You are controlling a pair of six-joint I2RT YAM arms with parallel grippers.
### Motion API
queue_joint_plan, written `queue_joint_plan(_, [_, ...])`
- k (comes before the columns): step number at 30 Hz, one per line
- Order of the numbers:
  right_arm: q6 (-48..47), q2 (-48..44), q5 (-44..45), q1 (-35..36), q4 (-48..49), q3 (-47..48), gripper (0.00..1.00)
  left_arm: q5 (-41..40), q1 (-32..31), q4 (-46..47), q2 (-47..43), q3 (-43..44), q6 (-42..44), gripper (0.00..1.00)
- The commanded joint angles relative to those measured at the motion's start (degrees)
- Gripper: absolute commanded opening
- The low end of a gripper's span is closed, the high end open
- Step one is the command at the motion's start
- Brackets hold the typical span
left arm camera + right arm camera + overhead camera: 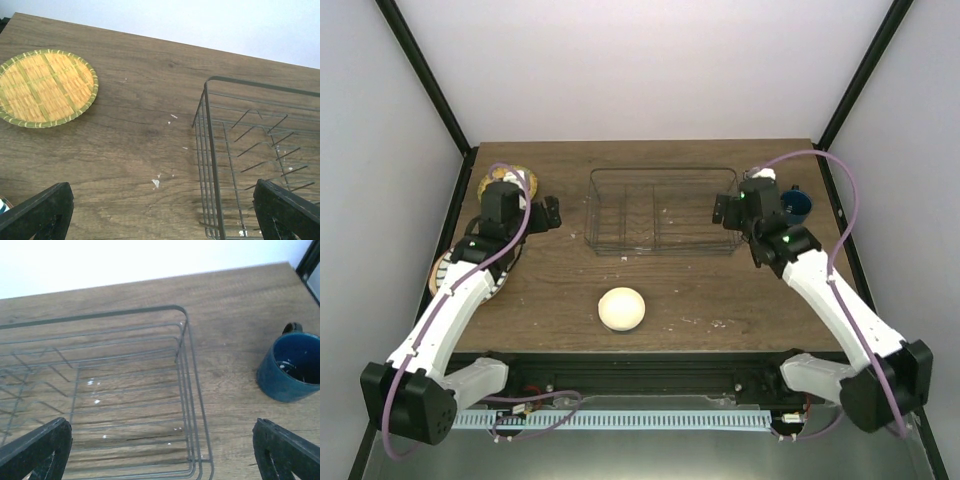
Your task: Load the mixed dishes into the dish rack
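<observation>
The grey wire dish rack (660, 210) stands empty at the table's back middle. It also shows in the left wrist view (240, 150) and the right wrist view (125, 390). My left gripper (556, 214) hovers open and empty just left of the rack, its fingers (40, 215) wide apart. My right gripper (719, 211) hovers open and empty over the rack's right end, fingers (287, 450) wide apart. The orange-yellow grid plate (46, 88) lies at the back left. The dark blue cup (292, 367) stands upright right of the rack. The small cream bowl (622, 309) sits near the front middle.
Another plate (442, 272) lies at the table's left edge, mostly hidden under my left arm; its pattern cannot be told. Small white crumbs (156, 183) dot the wood. Black frame posts (860, 80) rise at the back corners.
</observation>
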Motion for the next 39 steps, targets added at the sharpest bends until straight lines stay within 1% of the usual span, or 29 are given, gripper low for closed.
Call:
queue_joint_plan(1, [-1.8,6.41,-12.43,-9.68,2.6,1.72,1.0,0.62,-0.13,0.47,-1.45,-1.51,-0.13,1.0])
queue_joint_plan(4, [-2.17,11.56,-16.43,-18.88,2.84,4.3,1.0,1.55,-0.13,-0.03,-2.24,-2.2,0.74,1.0])
queue_joint_plan(8, [-4.08,17.99,-14.8,-25.92,1.45,7.96,0.99,2.51,-0.13,-0.38,-4.0,-2.76,1.56,1.0])
queue_joint_plan(10, [-5.31,19.32,-15.08,-28.48,1.55,9.09,0.92,2.9,-0.14,-0.34,-4.68,-2.89,1.85,1.0])
queue_joint_plan(13, [-7.27,20.88,-15.25,-30.52,2.13,10.93,0.79,3.35,-0.17,-0.29,-5.24,-2.9,2.03,1.0])
queue_joint_plan(14, [-7.8,21.83,-15.26,-30.82,1.99,11.89,0.78,3.4,-0.19,-0.3,-5.36,-2.95,2.21,1.0])
queue_joint_plan(16, [-8.44,24.39,-15.27,-30.92,1.06,14.24,0.64,3.52,-0.11,-0.21,-5.47,-3.05,2.44,1.0])
queue_joint_plan(19, [-8.67,28.51,-15.16,-31.03,0.08,17.22,0.49,3.56,-0.14,-0.36,-5.48,-3.1,2.94,1.0])
queue_joint_plan(24, [-7.86,34.11,-16.46,-30.98,-1.75,21.84,0.49,1.28,-0.11,-1.03,-5.5,-3.12,4.26,1.0])
queue_joint_plan(28, [-6.84,38.05,-14.82,-30.98,-5.54,25.24,0.5,-0.19,-0.18,-1.32,-5.13,-2.99,4.86,1.0])
queue_joint_plan(32, [-6.15,39.79,-13.66,-30.97,-7.69,27.32,0.52,0.57,-0.11,-0.85,-4.3,-2.99,5.13,1.0])
queue_joint_plan(36, [-6.17,41.51,-10.58,-30.96,-10.51,29.78,0.53,1.39,-0.03,-0.57,-3.43,-2.91,5.47,1.0])
queue_joint_plan(39, [-6.29,41.4,-8.51,-30.98,-11.56,29.58,0.54,1.7,-0.14,-0.56,-2.98,-2.84,5.79,1.0])
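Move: The blue mug the right hand is going for stands roughly 13 cm ahead of it and 20 cm to its right, about 21 cm below, with its handle pointing away from the robot. The dish rack's middle is some 19 cm to the right hand's left and 12 cm ahead, about 20 cm below, and its right end reaches in front of the hand. From the left hand the mug lies about 70 cm to the right, 12 cm ahead and 20 cm lower. The empty right hand leaves the rack's right end for the mug, first sweeping some 15 cm to the right while going forward and down, then pushing on forward and, after a short level stretch, sinking again, about 13 cm forward and 11 cm down in all. On the way the fingers narrow from wide open to about half and the hand turns clockwise while its tips pitch down by some 25 degrees, until the gap hangs over the mug's left wall with the right finger above the opening, no touch being visible. ##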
